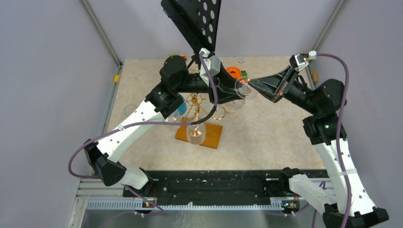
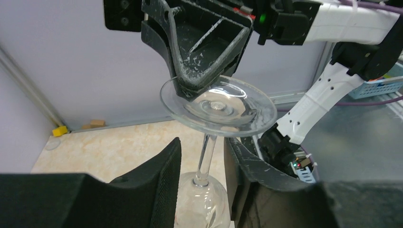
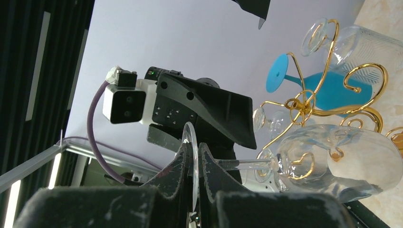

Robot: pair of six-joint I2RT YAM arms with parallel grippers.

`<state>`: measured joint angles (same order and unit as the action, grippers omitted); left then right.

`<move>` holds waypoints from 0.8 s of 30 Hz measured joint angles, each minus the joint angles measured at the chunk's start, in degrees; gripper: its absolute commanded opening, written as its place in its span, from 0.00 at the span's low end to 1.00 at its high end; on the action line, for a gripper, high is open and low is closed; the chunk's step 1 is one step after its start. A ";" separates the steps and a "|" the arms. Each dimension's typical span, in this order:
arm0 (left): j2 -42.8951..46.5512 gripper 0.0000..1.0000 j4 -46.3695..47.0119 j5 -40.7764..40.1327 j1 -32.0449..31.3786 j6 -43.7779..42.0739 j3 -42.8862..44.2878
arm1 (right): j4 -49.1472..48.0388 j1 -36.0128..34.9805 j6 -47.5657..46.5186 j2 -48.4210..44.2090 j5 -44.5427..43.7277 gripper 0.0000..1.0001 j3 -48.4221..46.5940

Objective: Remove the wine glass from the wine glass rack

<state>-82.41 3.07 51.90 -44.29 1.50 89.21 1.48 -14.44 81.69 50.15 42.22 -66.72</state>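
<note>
The wine glass [image 1: 245, 88] hangs upside down in the air, just right of the gold wire wine glass rack [image 1: 199, 100] on its wooden base [image 1: 212, 136]. My right gripper [image 3: 194, 159] is shut on the glass's round foot [image 2: 223, 107], pinching the disc edge-on. My left gripper [image 2: 203, 166] is open and straddles the thin stem [image 2: 207, 154], with a gap showing on both sides. The clear bowl [image 3: 342, 161] points down towards the table, and the rack's gold scrolls [image 3: 304, 102] show through it.
Other glasses hang on the rack, two clear [image 1: 196, 135] and one blue [image 3: 328, 90]. A black perforated music stand [image 1: 195, 21] rises at the back. An orange object [image 1: 234, 72] lies behind the arms, and a clear glass [image 1: 129, 110] stands by the left wall.
</note>
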 measured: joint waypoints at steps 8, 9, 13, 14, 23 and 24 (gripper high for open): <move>-2.01 0.27 4.66 2.05 -0.02 4.87 -0.09 | -1.05 0.04 0.35 0.28 0.02 0.00 0.74; -2.25 0.26 4.76 2.36 -0.02 5.07 -0.09 | -1.05 0.09 0.46 0.33 -0.02 0.00 0.74; -2.75 0.08 4.92 3.45 -0.02 5.62 -0.24 | -1.14 0.11 0.66 0.37 -0.02 0.00 0.74; -2.75 0.01 5.16 3.80 -0.02 5.46 -0.26 | -1.14 0.11 0.87 0.39 -0.13 0.00 0.74; -3.15 0.00 9.25 5.18 -0.09 8.15 -1.22 | -0.24 0.31 -0.52 0.04 -1.55 0.68 0.63; -3.15 0.00 10.62 4.66 -0.15 9.46 -1.73 | 0.28 0.31 -1.44 -0.20 -2.14 0.75 0.63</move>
<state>-85.56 13.69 56.55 -44.45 10.96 87.48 1.76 -14.13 80.25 49.95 40.07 -66.08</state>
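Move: The wine glass hangs foot-up from my right hand, which pinches the rim of its foot. Its stem stands between my left hand's half-open fingers, about 2 cm to the right of that hand and level front to back. From my right hand the stem is roughly 2 cm left, 1 cm back and 4 cm down. The rack's hub lies some 15 cm left of my left hand, level with it front to back; an empty gold scroll is about 7 cm left and 4 cm back of that hand. Both are around 9 cm lower. I close my left fingers from about half open until they pinch the stem just under the foot, easing that hand about 1 cm to the right onto it. My right hand keeps its pinch on the foot's rim, almost still, until my left grip is shut; then its fingers open to about half, letting go. ##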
